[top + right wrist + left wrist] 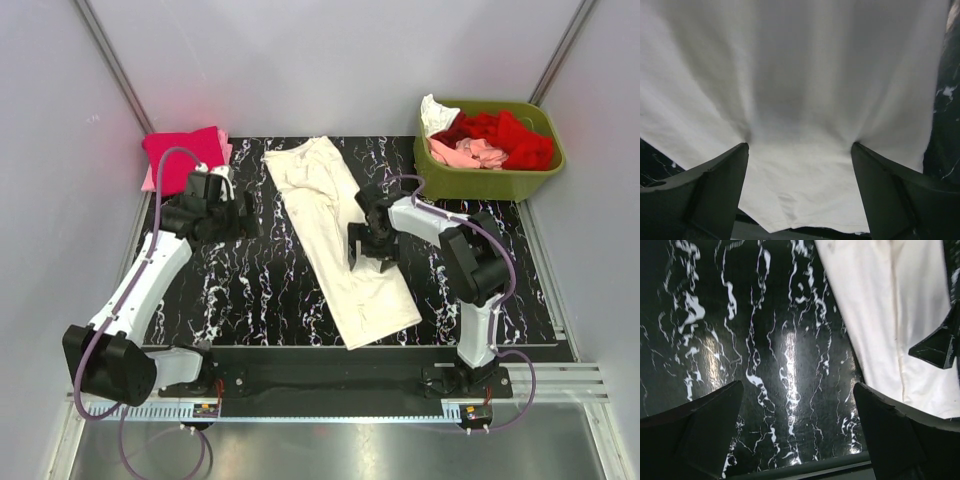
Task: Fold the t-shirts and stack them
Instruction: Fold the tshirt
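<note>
A large cream-white t-shirt [335,235] lies as a long folded strip, slanting down the middle of the black marbled mat [250,290]. My right gripper [368,250] is open over its right edge. In the right wrist view both fingertips [742,150] press into the cloth [800,75], which puckers at each tip, and nothing is pinched between them. My left gripper [245,215] hovers open over bare mat, just left of the shirt [890,315], with nothing between its fingers [798,390]. A folded magenta-red t-shirt [182,155] rests on a pale pink one [150,182] at the back left.
An olive-green bin [480,182] at the back right holds crumpled red [505,135], pink [470,152] and white [435,112] t-shirts. Grey walls close in the sides and back. A metal rail [330,385] runs along the near edge by the arm bases.
</note>
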You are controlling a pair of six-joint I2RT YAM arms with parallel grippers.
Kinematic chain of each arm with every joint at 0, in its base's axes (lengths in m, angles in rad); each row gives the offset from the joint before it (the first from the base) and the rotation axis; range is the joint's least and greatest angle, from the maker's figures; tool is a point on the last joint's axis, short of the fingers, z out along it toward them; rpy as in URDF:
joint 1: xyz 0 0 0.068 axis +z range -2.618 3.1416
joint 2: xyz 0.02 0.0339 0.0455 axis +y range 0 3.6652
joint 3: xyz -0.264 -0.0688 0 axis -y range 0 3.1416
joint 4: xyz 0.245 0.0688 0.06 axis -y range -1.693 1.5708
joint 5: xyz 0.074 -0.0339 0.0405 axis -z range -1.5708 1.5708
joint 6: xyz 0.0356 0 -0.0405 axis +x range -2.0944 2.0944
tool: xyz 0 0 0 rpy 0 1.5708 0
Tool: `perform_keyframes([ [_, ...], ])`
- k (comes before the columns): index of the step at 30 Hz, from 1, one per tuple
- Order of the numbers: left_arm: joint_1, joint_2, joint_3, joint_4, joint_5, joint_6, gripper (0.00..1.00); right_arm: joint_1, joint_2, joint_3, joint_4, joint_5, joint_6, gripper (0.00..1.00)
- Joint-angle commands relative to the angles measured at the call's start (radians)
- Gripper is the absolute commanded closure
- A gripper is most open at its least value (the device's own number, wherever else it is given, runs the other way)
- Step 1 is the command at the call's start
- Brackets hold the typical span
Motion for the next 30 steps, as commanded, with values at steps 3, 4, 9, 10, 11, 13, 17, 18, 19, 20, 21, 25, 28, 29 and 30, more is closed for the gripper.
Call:
perform_keyframes([
  [3, -0.002, -0.03, -0.067, 0.091, 0.035, -0.051, 0.01, 0.01, -0.103, -0.142, 0.109, -0.198, 0.098, 0.11],
  [4, -0.002, -0.029, -0.072, 0.095, 0.038, -0.056, 0.01, 0.01, -0.118, -0.155, 0.121, -0.229, 0.109, 0.12],
  [9, -0.002, -0.016, -0.067, 0.123, 0.048, -0.073, 0.01, 0.09, -0.157, -0.207, 0.217, -0.427, 0.253, 0.14],
  [10, -0.002, -0.012, -0.066, 0.123, 0.048, -0.073, 0.01, 0.122, -0.151, -0.2, 0.228, -0.446, 0.273, 0.14],
  [11, -0.003, 0.002, -0.064, 0.128, 0.047, -0.073, 0.01, 0.18, -0.143, -0.19, 0.254, -0.469, 0.311, 0.14],
  [13, -0.002, 0.022, -0.053, 0.131, 0.048, -0.071, 0.01, 0.242, -0.117, -0.161, 0.305, -0.568, 0.354, 0.13],
  [17, -0.003, 0.121, -0.009, 0.148, 0.054, -0.051, 0.01, 0.291, -0.1, -0.137, 0.493, -0.748, 0.437, 0.12],
  [18, -0.003, 0.145, 0.023, 0.146, 0.058, -0.047, 0.01, 0.283, -0.1, -0.103, 0.492, -0.804, 0.422, 0.13],
  [19, -0.003, 0.169, 0.042, 0.14, 0.062, -0.045, 0.01, 0.276, -0.103, -0.065, 0.442, -0.788, 0.38, 0.14],
  [20, -0.003, 0.212, 0.057, 0.134, 0.068, -0.045, 0.01, 0.267, -0.114, -0.025, 0.282, -0.739, 0.261, 0.14],
  [21, -0.005, 0.227, 0.074, 0.134, 0.074, -0.046, 0.01, 0.257, -0.141, 0.054, 0.202, -0.598, 0.203, 0.12],
  [25, -0.035, 0.264, 0.043, 0.189, 0.094, -0.082, 0.01, 0.15, -0.188, 0.138, -0.066, -0.221, 0.042, 0.1],
  [28, -0.066, 0.333, 0.04, 0.233, 0.108, -0.111, 0.01, 0.026, -0.197, 0.075, -0.127, -0.139, -0.022, 0.1],
  [29, -0.072, 0.359, 0.051, 0.24, 0.111, -0.114, 0.01, 0.003, -0.2, 0.052, -0.127, -0.131, -0.032, 0.11],
  [30, -0.077, 0.388, 0.084, 0.255, 0.113, -0.117, 0.01, -0.014, -0.204, 0.01, -0.126, -0.115, -0.041, 0.11],
])
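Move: Under the right hand, fingertips down on it, lies the t-shirt, a long strip whose middle is about 6 cm ahead and 6 cm left of the hand, barely 1 cm below. The green bin stands some 26 cm ahead and 23 cm right of the same hand. From the raised left hand, the t-shirt's middle is roughly 18 cm right, 6 cm ahead and 18 cm down; the folded pink stack is about 24 cm ahead and 14 cm left. Sweeping low back and left from its place on the t-shirt, the right hand then rises and swings forward and right again, finishing about 11 cm higher over the cloth and 7 cm left of its start, fingers wide and leaning left after tilting nearly 40 degrees and partly righting. The open left hand sinks some 7 cm while easing right and forward towards the t-shirt. ##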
